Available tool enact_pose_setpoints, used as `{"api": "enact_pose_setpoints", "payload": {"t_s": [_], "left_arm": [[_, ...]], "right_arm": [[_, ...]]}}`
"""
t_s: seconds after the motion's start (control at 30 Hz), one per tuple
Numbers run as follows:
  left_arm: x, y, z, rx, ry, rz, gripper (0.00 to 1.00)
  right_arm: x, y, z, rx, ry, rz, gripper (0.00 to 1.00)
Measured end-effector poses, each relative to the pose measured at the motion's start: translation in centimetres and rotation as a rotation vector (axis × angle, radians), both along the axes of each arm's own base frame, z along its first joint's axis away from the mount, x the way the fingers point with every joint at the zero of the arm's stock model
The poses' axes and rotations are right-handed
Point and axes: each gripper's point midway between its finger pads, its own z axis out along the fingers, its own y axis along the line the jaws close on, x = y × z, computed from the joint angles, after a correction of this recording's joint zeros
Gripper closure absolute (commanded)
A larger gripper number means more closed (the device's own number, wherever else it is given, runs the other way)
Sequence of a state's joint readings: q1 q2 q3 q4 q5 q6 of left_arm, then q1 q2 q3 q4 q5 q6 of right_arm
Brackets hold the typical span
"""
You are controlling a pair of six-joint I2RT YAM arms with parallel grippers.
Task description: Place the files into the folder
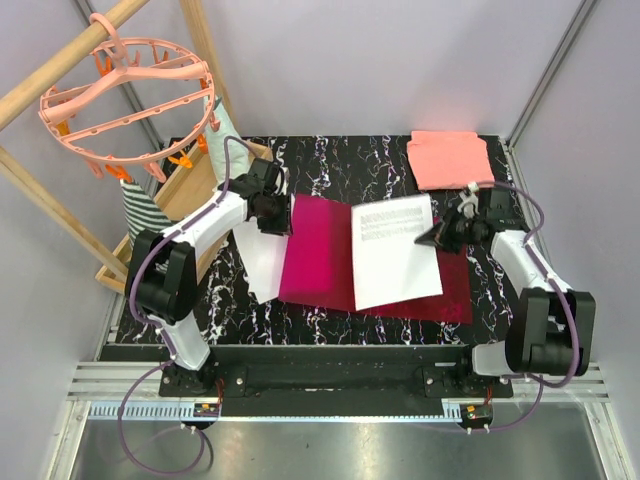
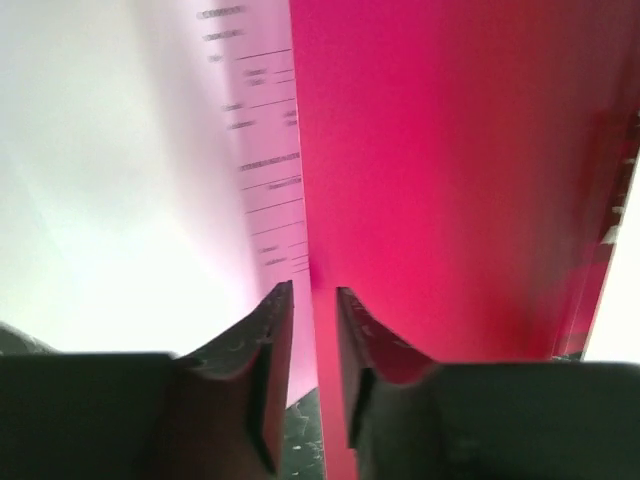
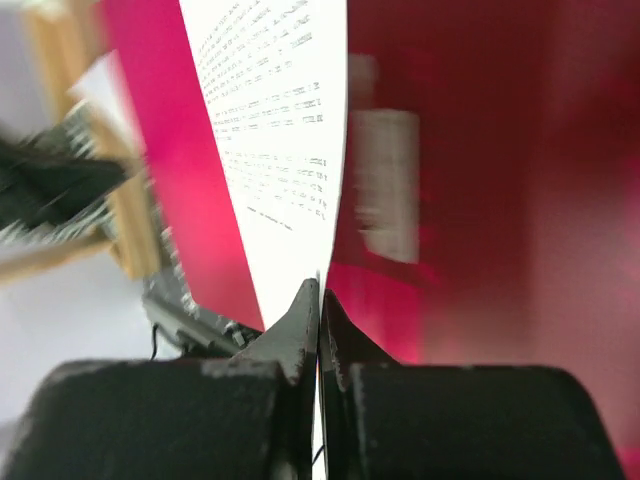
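Observation:
The crimson folder lies open on the black marbled table. One white printed sheet of the files hangs over its right half, and my right gripper is shut on that sheet's right edge. The right wrist view shows the pinched sheet running away from the right gripper over the folder. Another sheet pokes out beneath the folder's left cover. At that cover's far left corner my left gripper stands open a little. The folder's edge runs between its jaws, beside the sheet.
A salmon-pink folded cloth lies at the table's back right. At the back left a pink clip hanger hangs from a wooden frame, above a wooden crate and a striped cloth.

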State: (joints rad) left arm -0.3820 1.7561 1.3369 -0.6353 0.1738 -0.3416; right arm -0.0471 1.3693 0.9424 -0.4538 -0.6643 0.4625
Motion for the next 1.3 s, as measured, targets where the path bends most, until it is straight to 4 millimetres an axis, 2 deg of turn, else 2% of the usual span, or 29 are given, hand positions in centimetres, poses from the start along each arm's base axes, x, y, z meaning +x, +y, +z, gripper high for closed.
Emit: {"api": "enact_pose_setpoints", "payload": {"t_s": [0.07, 0.17, 0.3, 0.4, 0.47, 0.57, 0.63, 0.7, 0.9, 1.03, 1.3], "left_arm": [[0.0, 0.5, -0.1, 0.027, 0.002, 0.010, 0.54], [-0.1, 0.9, 0.0, 0.059, -0.002, 0.017, 0.50], [-0.1, 0.1, 1.2, 0.092, -0.042, 0.004, 0.45], [-0.6, -3.0, 3.4, 0.076, -0.100, -0.061, 0.45], [-1.0, -6.1, 5.1, 0.041, -0.148, -0.121, 0.45], [-1.6, -9.9, 6.3, -0.014, -0.176, -0.186, 0.45], [-1.7, -11.9, 5.9, -0.047, -0.170, -0.213, 0.45], [-1.6, -13.2, 4.3, -0.062, -0.139, -0.223, 0.45], [-2.1, -14.6, -1.0, -0.057, -0.016, -0.221, 0.44], [-2.3, -15.0, -2.2, -0.062, 0.016, -0.222, 0.43], [-2.3, -15.6, -2.4, -0.083, 0.023, -0.232, 0.41]], "right_arm": [[-0.8, -2.0, -3.5, -0.017, 0.098, -0.074, 1.00], [-1.9, -3.7, -6.5, -0.051, 0.177, -0.134, 1.00], [-2.1, -4.6, -6.9, -0.115, 0.158, -0.145, 1.00], [-2.0, -5.8, -6.8, -0.189, 0.137, -0.160, 1.00], [-1.8, -6.6, -6.8, -0.235, 0.130, -0.176, 1.00], [-1.7, -7.8, -7.1, -0.292, 0.134, -0.198, 1.00], [-1.9, -8.3, -7.4, -0.319, 0.143, -0.208, 1.00], [-2.1, -8.9, -7.8, -0.351, 0.158, -0.222, 1.00], [-2.3, -9.9, -8.8, -0.398, 0.193, -0.241, 1.00], [-2.0, -9.8, -9.6, -0.397, 0.217, -0.217, 1.00], [-2.0, -10.4, -10.5, -0.429, 0.245, -0.219, 1.00]]}}
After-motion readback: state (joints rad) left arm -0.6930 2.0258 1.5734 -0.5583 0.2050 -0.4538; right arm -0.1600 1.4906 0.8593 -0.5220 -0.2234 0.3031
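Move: The folder's open right half lies under the sheet in the right hand, its middle about 4 cm back, 5 cm right and 13 cm below that hand; the metal clip is level and 7 cm left of it, the pink cloth 26 cm ahead and 11 cm right. From the left hand the clip lies 26 cm right, 3 cm back and 8 cm down; the loose papers are 5 cm left and 3 cm back. The sheet, still pinched near its right edge, is lowered and drawn right by the right hand, dropping quickly at first, about 10 cm each way in all and slightly back, the wrist rolling its left side down. Empty, the left hand opens wider, arcs up over the folder's left half and down again, some 15 cm right towards the clip, turning slightly clockwise. ##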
